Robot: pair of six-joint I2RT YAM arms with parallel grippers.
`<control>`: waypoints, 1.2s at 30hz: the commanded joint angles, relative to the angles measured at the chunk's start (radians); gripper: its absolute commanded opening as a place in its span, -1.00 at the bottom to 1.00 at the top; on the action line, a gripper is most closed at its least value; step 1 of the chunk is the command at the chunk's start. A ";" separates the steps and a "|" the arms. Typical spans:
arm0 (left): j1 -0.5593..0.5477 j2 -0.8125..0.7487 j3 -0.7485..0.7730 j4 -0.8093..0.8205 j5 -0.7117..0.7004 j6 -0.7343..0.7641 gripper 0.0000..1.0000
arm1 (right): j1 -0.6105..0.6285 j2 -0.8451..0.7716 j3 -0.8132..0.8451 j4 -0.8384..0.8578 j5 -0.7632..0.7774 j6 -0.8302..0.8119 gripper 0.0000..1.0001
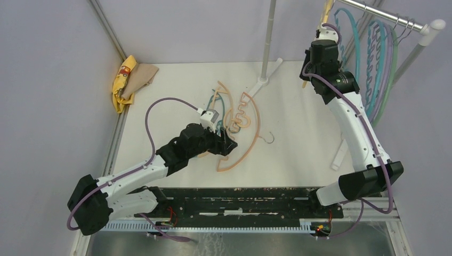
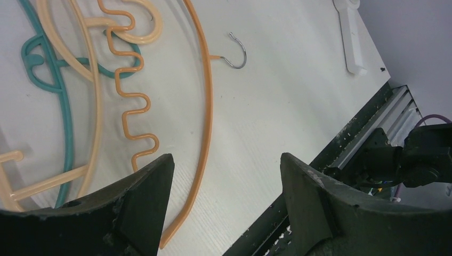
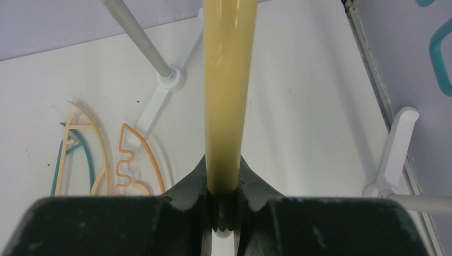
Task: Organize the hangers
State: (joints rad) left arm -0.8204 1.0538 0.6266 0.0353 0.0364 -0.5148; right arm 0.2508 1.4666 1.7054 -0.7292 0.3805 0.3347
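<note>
Several hangers lie in a pile mid-table: an orange one (image 1: 250, 133), a pale tan one (image 1: 226, 93) and a teal one (image 1: 213, 101). My left gripper (image 1: 226, 143) is open well above the table at the pile's near end. In the left wrist view the orange hanger's (image 2: 205, 106) tip lies between the jaws by the left finger (image 2: 154, 181), my left gripper (image 2: 225, 160) touching nothing. My right gripper (image 1: 322, 33) is raised by the rack rail (image 1: 389, 16), shut on a pale tan hanger (image 3: 226, 96). Teal, lilac and green hangers (image 1: 376, 58) hang on the rail.
The rack's pole (image 1: 269, 37) and white foot (image 1: 265, 80) stand just behind the pile; another foot (image 1: 339, 154) lies at the right. A yellow-and-tan cloth (image 1: 130, 80) sits at the back left. The black front rail (image 1: 240, 200) runs along the near edge.
</note>
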 commanded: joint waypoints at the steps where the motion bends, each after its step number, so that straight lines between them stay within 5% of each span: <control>1: -0.003 0.020 -0.002 0.065 0.016 0.032 0.59 | -0.017 -0.064 0.040 0.090 -0.007 0.006 -0.87; 12: -0.003 0.025 -0.023 0.079 0.017 0.022 0.57 | -0.097 -0.002 0.086 0.025 -0.068 0.024 -0.86; 36: -0.003 0.027 -0.058 0.081 0.020 0.000 0.54 | -0.392 -0.227 -0.271 0.082 -0.261 0.075 -0.80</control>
State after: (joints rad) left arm -0.8204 1.0912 0.5747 0.0624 0.0475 -0.5156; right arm -0.1066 1.2617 1.4712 -0.6319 0.1745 0.3695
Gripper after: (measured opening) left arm 0.774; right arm 0.206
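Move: The right hand still grips the near end of a yellow hanger. The stretch of rail it is bringing the hook to lies about 17 cm ahead, 3 cm right and 17 cm above. The nearest hanging blue hanger is some 10 cm ahead and 12 cm right, and the purple hanger about 5 cm ahead and 20 cm right, both a few centimetres higher. From the left hand that rail spot is roughly 36 cm ahead, 32 cm right and 34 cm up. Up a couple of centimetres and then down about 3 to bring the hook over the rail, the right hand next sweeps right and a little back, along the rail towards its loaded end, ending some 11 cm to the right. It turns about 10 degrees clockwise and keeps its grip on the yellow hanger. The left hand, open and empty, sinks about 3 cm above the hangers on the table. ##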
